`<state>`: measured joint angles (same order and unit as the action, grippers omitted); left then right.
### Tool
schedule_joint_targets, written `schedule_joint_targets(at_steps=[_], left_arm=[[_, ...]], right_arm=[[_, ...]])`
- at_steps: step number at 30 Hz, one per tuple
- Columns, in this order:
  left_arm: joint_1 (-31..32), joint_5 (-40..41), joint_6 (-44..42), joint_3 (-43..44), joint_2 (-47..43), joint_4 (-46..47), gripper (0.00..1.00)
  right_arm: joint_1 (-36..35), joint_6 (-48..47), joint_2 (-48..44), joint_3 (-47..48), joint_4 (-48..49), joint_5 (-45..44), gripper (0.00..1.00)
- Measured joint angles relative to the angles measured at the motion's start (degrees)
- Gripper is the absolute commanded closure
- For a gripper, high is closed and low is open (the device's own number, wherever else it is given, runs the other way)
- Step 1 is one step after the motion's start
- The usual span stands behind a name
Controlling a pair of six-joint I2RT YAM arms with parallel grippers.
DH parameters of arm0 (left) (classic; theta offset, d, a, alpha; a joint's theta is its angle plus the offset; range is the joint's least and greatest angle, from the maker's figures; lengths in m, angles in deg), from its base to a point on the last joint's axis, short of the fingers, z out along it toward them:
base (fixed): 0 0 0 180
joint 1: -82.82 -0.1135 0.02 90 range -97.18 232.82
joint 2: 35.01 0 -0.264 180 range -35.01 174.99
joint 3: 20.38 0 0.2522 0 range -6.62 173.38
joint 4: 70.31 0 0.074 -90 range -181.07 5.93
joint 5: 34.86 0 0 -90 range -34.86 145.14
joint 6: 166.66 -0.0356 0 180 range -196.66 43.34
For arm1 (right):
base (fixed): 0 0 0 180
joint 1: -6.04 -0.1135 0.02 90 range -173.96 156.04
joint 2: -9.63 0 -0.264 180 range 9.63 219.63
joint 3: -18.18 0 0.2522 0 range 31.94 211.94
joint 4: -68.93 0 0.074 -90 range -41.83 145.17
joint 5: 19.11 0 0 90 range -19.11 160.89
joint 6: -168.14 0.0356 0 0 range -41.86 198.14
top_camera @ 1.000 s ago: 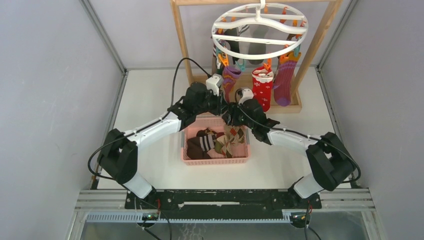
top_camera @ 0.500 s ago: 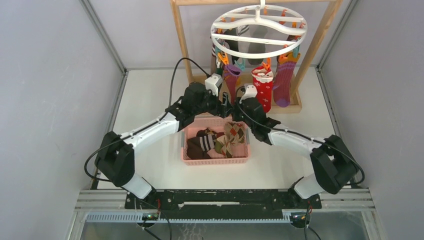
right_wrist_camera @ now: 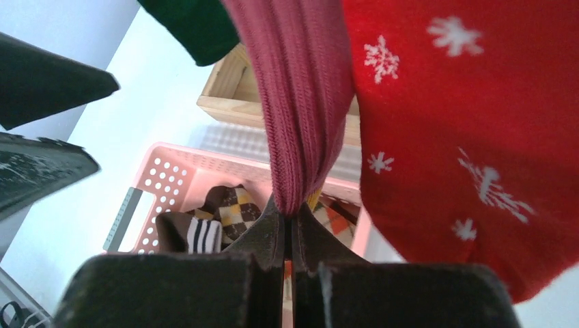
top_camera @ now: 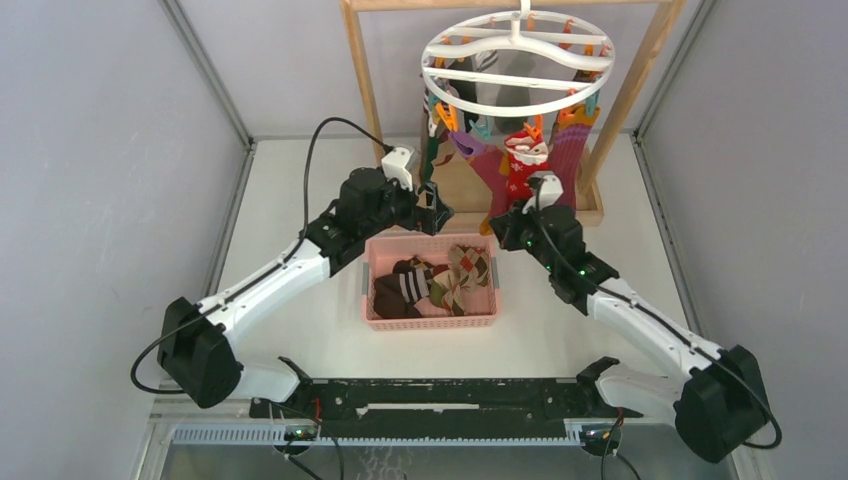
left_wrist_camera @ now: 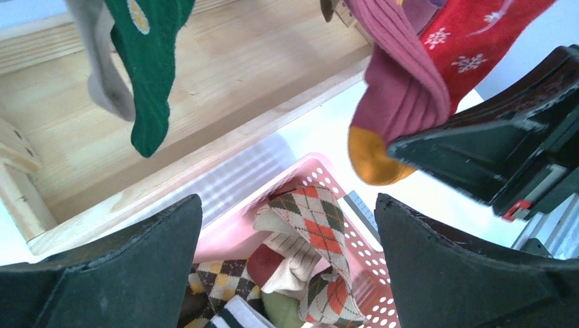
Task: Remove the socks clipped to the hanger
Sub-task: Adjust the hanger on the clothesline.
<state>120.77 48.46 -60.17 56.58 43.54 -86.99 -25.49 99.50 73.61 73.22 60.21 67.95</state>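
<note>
The round white hanger (top_camera: 518,50) hangs from the wooden rack with several socks clipped to its rim. A maroon sock (top_camera: 488,170) with a yellow toe is stretched slantwise down from its clip. My right gripper (top_camera: 503,222) is shut on its toe end. In the right wrist view the pads (right_wrist_camera: 290,215) pinch the maroon sock (right_wrist_camera: 300,102), beside a red snowflake sock (right_wrist_camera: 464,123). My left gripper (top_camera: 437,212) stands open and empty over the basket's far rim, just left of that sock. Between its fingers (left_wrist_camera: 136,266) I see the basket's contents, with the maroon sock (left_wrist_camera: 399,89) at upper right.
A pink basket (top_camera: 372,268) holding several argyle and striped socks sits below both grippers. The wooden rack's base (left_wrist_camera: 225,89) lies just behind it. A green sock (left_wrist_camera: 150,61) and a grey sock (left_wrist_camera: 102,61) hang at the left, a purple striped one (top_camera: 568,150) at the right.
The left gripper opened wide and drew back to the left. The right gripper closed on the maroon sock's toe and moved right, pulling the sock slantwise.
</note>
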Motion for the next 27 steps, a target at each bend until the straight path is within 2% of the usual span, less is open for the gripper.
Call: schedule_joint_targets(at_steps=[9,21,27], left_arm=[[-0.2,2.5,0.0,-1.3,-3.6,-1.6,0.0],[-0.2,3.5,0.0,-1.6,-4.5,-2.9,0.0],[-0.2,3.5,0.0,-1.6,-4.7,-2.9,0.0]], right_arm=[[13.3,2.4,-9.1,-2.8,-4.9,8.6,1.0],[38.4,10.1,-9.6,-2.8,-6.1,21.0,1.0],[46.8,14.6,-9.1,-2.8,-4.3,26.8,1.0]])
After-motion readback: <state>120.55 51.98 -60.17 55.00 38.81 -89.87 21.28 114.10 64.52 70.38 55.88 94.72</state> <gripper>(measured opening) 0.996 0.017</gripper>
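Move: The right hand already pinches the maroon sock near its yellow end. The hanger ring's middle is about 20 cm ahead of it, 2 cm right and some 22 cm higher; this sock's orange clip is about 8 cm ahead, 9 cm left and 18 cm up. The red snowflake sock hangs some 6 cm ahead, 5 cm right and 6 cm above. From the open left hand, the ring's middle is roughly 19 cm ahead, 12 cm right and 17 cm up. Keeping its shut pinch on the maroon sock, the right hand drags the sock about 20 cm to the right, past the red sock and towards the wooden frame's right side, to bring the hanger round. On the way the wrist swings some 25 degrees clockwise and rolls about 20 degrees, left side rising. The left hand, wide open, eases about 2 cm left. ##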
